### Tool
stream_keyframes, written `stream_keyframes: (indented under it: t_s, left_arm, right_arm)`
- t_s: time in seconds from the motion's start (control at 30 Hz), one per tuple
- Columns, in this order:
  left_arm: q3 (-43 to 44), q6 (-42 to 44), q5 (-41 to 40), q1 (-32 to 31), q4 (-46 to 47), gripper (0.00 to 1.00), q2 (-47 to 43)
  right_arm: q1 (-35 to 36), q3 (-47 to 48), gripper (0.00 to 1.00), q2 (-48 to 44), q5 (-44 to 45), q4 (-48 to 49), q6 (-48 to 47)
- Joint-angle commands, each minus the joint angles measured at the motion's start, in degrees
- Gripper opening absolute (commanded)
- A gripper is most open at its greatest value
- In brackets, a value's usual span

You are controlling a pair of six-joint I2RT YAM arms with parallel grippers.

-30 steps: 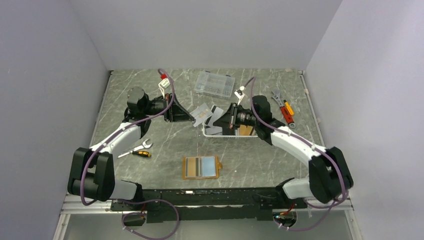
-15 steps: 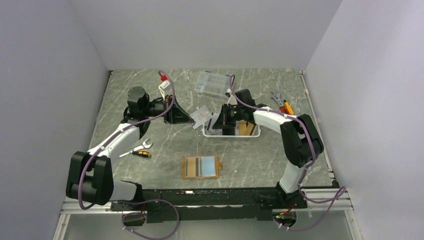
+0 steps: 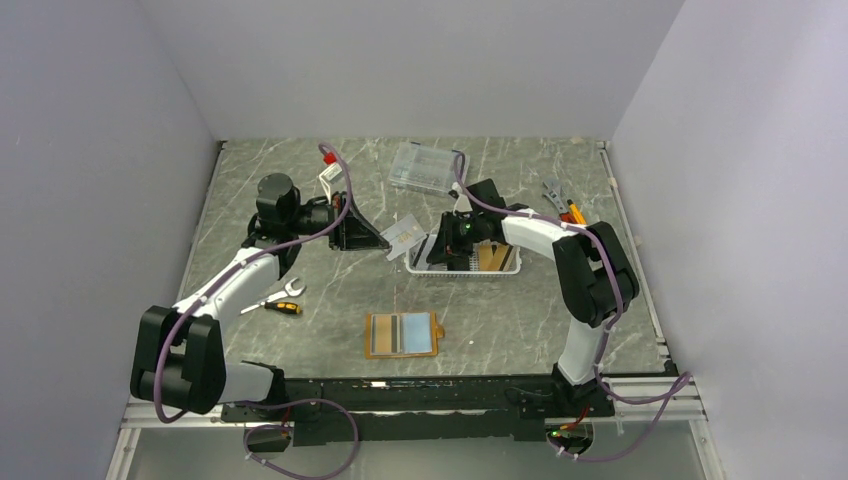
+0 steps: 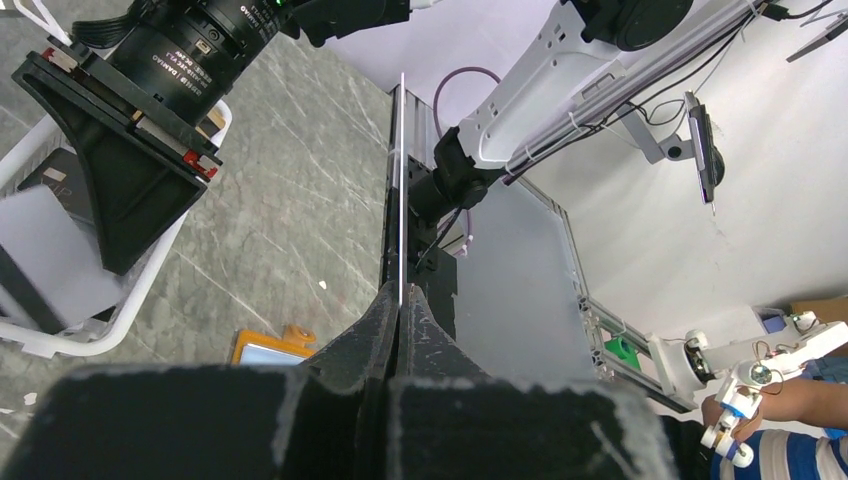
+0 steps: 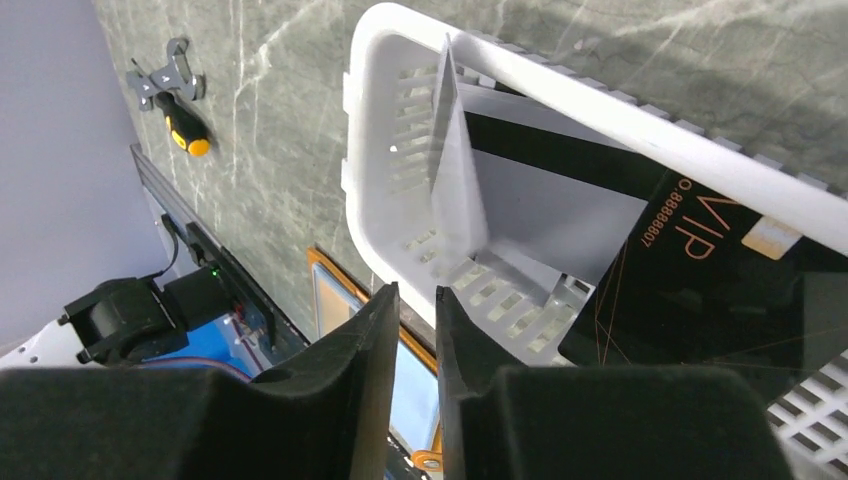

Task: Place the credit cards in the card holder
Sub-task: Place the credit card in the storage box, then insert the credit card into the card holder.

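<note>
My left gripper [image 3: 388, 242] is shut on a grey-white credit card [image 3: 402, 231], held in the air left of the white basket [image 3: 500, 271]. In the left wrist view the card [image 4: 401, 180] shows edge-on as a thin line rising from the pinched fingertips [image 4: 388, 305]. My right gripper [image 3: 437, 258] hangs over the basket's left end, jaws slightly open and empty [image 5: 417, 295]. Inside the basket [image 5: 620, 110] lie a black VIP card [image 5: 700, 270] and grey cards [image 5: 540, 215], one standing on edge [image 5: 455, 170]. The orange card holder [image 3: 402, 334] lies open near the front.
A clear compartment box [image 3: 428, 167] sits at the back. A wrench and a yellow-handled screwdriver [image 3: 272, 300] lie at the left, more tools [image 3: 567, 212] at the right. The card holder's edge [image 5: 335, 300] shows below the right fingers.
The right arm has folded in and turned its gripper down over the basket, and its jaws have parted a little. The left gripper keeps its card and has barely shifted.
</note>
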Motion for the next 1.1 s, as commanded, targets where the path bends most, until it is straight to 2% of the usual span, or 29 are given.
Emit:
stream_keyframes:
  t_s: [0.0,0.27,0.47,0.6,0.73,0.9,1.07]
  left_arm:
    - [2.21,1.45,1.43,-0.26,0.47,0.0,-2.22]
    - [2.12,0.34,1.6,-0.24,1.9,0.0,-2.35]
    - [2.01,-0.87,1.61,-0.2,3.33,0.0,-2.35]
    - [1.61,-3.34,1.0,0.36,5.61,0.0,-2.12]
    - [-0.81,-13.05,-0.39,2.1,16.9,0.0,-1.21]
    - [-2.2,-20.65,-1.39,3.15,25.76,0.0,-0.22]
    - [-4.15,-23.54,-2.58,3.15,30.0,0.0,-1.01]
  right_arm:
    - [-0.21,1.89,0.26,-0.36,1.92,-2.65,-1.48]
    - [-0.05,3.58,0.44,-3.94,4.8,-6.4,-3.42]
    - [0.01,0.71,0.52,-14.5,5.78,-5.75,-3.78]
    - [0.77,-5.75,0.64,-25.68,0.42,2.53,-1.91]
    - [4.43,-12.51,0.72,-34.06,-4.24,13.62,-0.72]
    - [8.04,-18.41,0.74,-37.17,-6.46,29.49,4.76]
    - [11.14,-17.49,0.74,-35.42,-1.75,37.58,7.67]
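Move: The credit card still held by the left hand, next for the right, lies about 7 cm left of the right hand, 8 cm back and some 20 cm above it; from the left hand it is 4 cm to the right, level. The silver card being released is 3 cm left of the right hand, 1 cm forward and just below; the storage box's middle is 5 cm right, 2 cm forward, the open card holder 7 cm left and 15 cm back. The silver card at the storage box's left end is let go: the right fingers, already parting, spread wide while the hand eases slightly down and right. That hand then lifts quickly some 18 cm, draws back about 10 cm and finally swings left towards the left hand's card, wrist turning until the fingers point more level. The left hand keeps its pinch on that card and rises about 3 cm. ##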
